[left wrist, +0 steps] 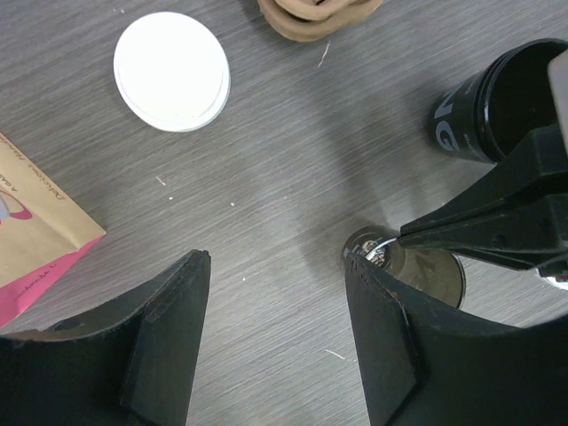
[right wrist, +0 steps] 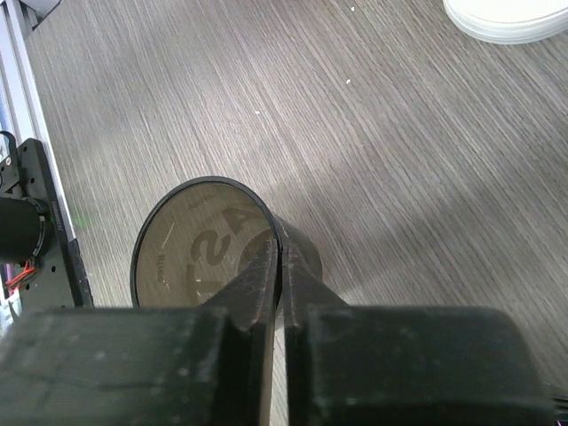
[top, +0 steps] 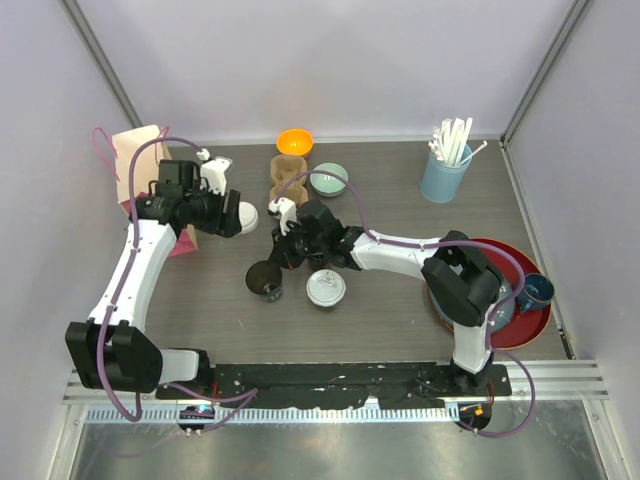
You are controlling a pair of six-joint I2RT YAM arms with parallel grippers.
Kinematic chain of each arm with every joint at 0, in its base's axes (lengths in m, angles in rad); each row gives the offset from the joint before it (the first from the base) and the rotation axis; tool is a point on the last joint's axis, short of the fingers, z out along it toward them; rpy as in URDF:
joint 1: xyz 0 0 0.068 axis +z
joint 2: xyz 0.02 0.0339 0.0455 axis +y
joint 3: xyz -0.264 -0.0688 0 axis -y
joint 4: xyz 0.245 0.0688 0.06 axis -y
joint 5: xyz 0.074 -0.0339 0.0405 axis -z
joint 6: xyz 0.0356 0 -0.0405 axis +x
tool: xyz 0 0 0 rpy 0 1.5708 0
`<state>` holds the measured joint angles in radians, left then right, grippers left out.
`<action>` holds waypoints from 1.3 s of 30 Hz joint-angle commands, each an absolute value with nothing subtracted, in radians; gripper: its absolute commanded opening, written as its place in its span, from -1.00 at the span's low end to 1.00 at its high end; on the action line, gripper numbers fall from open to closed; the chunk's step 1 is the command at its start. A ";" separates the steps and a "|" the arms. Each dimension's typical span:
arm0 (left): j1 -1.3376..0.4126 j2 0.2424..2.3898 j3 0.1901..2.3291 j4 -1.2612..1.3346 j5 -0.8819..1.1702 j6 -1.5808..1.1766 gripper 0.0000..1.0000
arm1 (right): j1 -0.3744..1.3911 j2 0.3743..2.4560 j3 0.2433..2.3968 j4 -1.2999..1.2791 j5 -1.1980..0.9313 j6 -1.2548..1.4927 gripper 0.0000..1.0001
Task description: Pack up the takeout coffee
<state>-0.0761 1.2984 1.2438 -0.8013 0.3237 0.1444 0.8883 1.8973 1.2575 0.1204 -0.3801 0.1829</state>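
An open black paper cup [top: 265,281] stands on the table in front of the arms. My right gripper [top: 277,264] is shut on its rim [right wrist: 282,244], one finger inside the cup [right wrist: 200,244] and one outside. Just right of it stands a cup with a white lid [top: 326,288] on. A loose white lid [top: 247,217] [left wrist: 171,71] lies flat near my left gripper [top: 236,216]. That gripper [left wrist: 275,262] is open over bare table with nothing between its fingers. In the left wrist view, the held cup [left wrist: 426,271] and a second open black cup [left wrist: 506,102] show.
A brown cardboard cup carrier [top: 288,175] sits at the back, with an orange bowl [top: 294,142] and a pale green bowl [top: 329,180] beside it. A paper bag [top: 150,165] stands far left. A light-blue tumbler of straws [top: 445,175] and a red tray [top: 530,320] with a dark blue mug [top: 536,290] are on the right.
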 commanded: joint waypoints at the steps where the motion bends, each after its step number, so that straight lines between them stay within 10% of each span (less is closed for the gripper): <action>1: -0.074 1.312 1.229 -0.767 0.311 0.176 0.32 | 0.894 1.878 1.279 0.150 -0.399 0.130 -0.67; 12: -0.152 1.474 1.282 -0.709 0.132 0.287 0.26 | 0.891 1.764 1.318 0.087 -0.446 0.094 0.21; 39: -0.267 1.913 1.453 -0.526 -0.051 0.555 -0.17 | 0.844 1.397 1.172 -0.029 -0.629 -0.086 0.22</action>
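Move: The white lid stack is about 12 cm ahead of the left hand, 2 cm to its right and 18 cm below; the cup carrier is some 8 cm farther out and 9 cm right of the lids, the paper bag about 9 cm ahead and 20 cm left of that hand. The right hand still pinches the dark cup's rim, the cup's middle about 3 cm back, 4 cm left and 5 cm below; the lidded cup stands 5 cm back and 10 cm right of this hand. Right hand opens off the dark cup and lifts; left sinks about 14 cm and forward towards the lids, narrowing. ##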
